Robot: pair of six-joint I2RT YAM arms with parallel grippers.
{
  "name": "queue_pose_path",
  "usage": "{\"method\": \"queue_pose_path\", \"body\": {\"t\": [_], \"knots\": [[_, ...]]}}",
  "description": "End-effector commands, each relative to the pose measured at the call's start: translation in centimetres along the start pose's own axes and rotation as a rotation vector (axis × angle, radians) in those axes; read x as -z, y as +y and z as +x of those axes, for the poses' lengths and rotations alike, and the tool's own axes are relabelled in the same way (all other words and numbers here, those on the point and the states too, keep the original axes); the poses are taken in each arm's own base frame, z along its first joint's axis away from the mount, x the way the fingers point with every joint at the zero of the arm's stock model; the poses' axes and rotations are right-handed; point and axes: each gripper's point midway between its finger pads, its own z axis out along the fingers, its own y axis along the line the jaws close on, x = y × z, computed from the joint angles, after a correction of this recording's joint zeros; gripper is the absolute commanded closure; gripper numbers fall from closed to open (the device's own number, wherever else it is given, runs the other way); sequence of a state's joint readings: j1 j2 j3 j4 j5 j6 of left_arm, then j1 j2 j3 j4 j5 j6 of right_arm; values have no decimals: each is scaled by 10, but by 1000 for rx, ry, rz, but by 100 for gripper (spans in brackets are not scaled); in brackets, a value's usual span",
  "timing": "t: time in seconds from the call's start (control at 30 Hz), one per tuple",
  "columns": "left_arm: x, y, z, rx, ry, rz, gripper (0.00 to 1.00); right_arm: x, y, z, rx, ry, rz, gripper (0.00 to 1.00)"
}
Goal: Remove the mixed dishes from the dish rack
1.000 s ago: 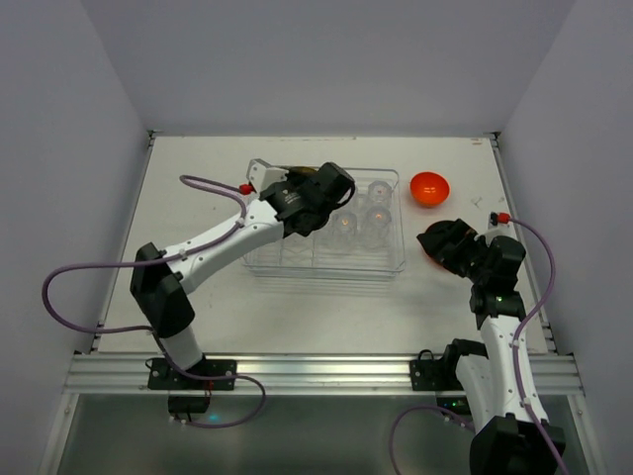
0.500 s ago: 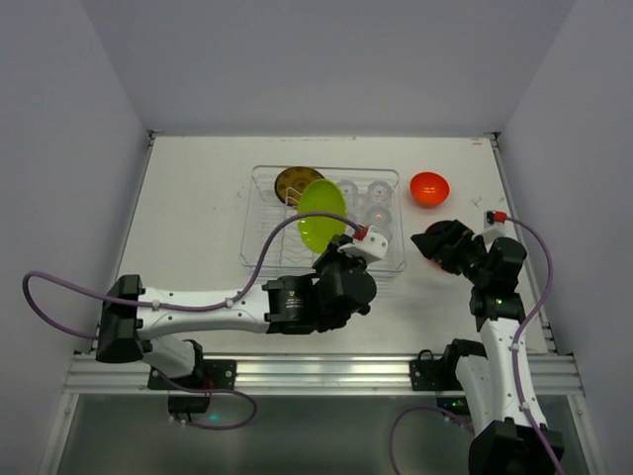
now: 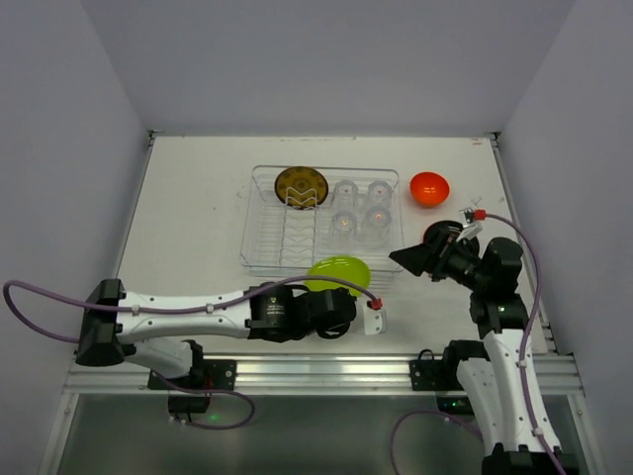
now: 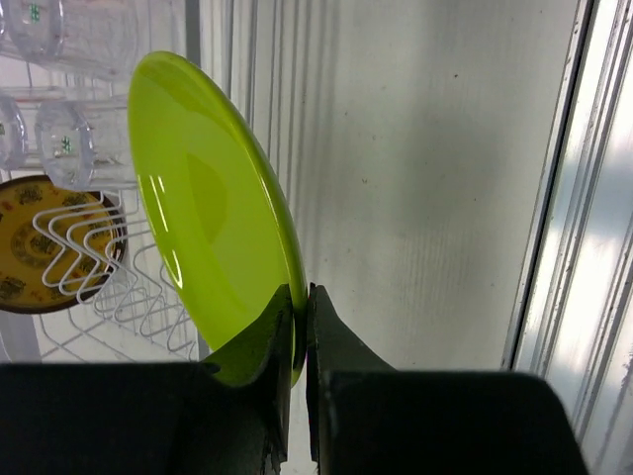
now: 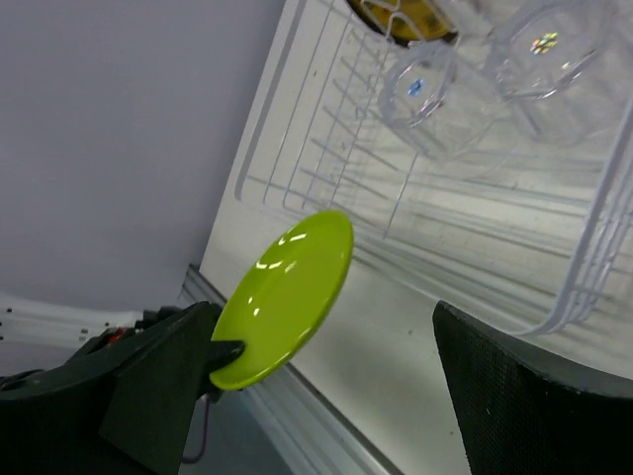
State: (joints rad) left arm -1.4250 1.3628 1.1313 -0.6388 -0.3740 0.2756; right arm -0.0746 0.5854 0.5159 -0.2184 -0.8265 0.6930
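My left gripper [image 3: 331, 290] is shut on the rim of a green plate [image 3: 339, 272] and holds it tilted above the table, just in front of the dish rack [image 3: 259, 259]. The left wrist view shows the plate [image 4: 208, 218] pinched edge-on between the fingers [image 4: 300, 297]. A patterned yellow plate [image 3: 301, 186] and several clear glasses [image 3: 344, 193] stand in the rack. An orange bowl [image 3: 429, 187] sits on the table to the rack's right. My right gripper [image 3: 407, 257] is open and empty by the rack's right end, facing the green plate [image 5: 287, 292].
An aluminium rail [image 3: 316, 371] runs along the table's near edge, close below the held plate. Grey walls close in the table at the left, back and right. The left arm lies low along the front of the table.
The left arm has lifted the green plate out of the rack and swung it toward the near edge. The right gripper has turned left toward the rack.
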Motion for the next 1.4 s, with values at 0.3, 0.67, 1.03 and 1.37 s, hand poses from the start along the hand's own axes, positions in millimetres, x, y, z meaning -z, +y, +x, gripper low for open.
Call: {"method": "queue_pose_path", "body": {"t": [0.3,0.67,1.03,1.37], "knots": [[5,-20,13,-306,63,-67,100,-5,28,77,-34,262,-1,14],[10,-23,8,-434,37,-195,100,-31,32,116,-69,347,1,27],[9,-20,5,-455,-16,-292,100,-31,9,113,-35,295,130,34],[16,-19,-6,-446,-85,-330,100,-28,17,115,-30,308,80,48]]}}
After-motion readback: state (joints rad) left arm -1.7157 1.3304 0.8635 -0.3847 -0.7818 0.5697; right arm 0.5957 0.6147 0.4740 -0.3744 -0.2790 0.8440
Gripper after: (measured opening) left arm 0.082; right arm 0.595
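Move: The green plate, held at its rim in the left fingers, has its middle about 6 cm ahead of and 3 cm above the left hand. From the right hand it lies some 12 cm left, 3 cm back and 4 cm lower. From the right hand too, the glasses stand about 14 cm ahead, 9 cm left; the black plate 7 cm ahead, 12 cm right, both some 18 cm lower. Right hand goes 7 cm left, down and back, fingers narrowing astride the green plate; left backs, tilting it. ##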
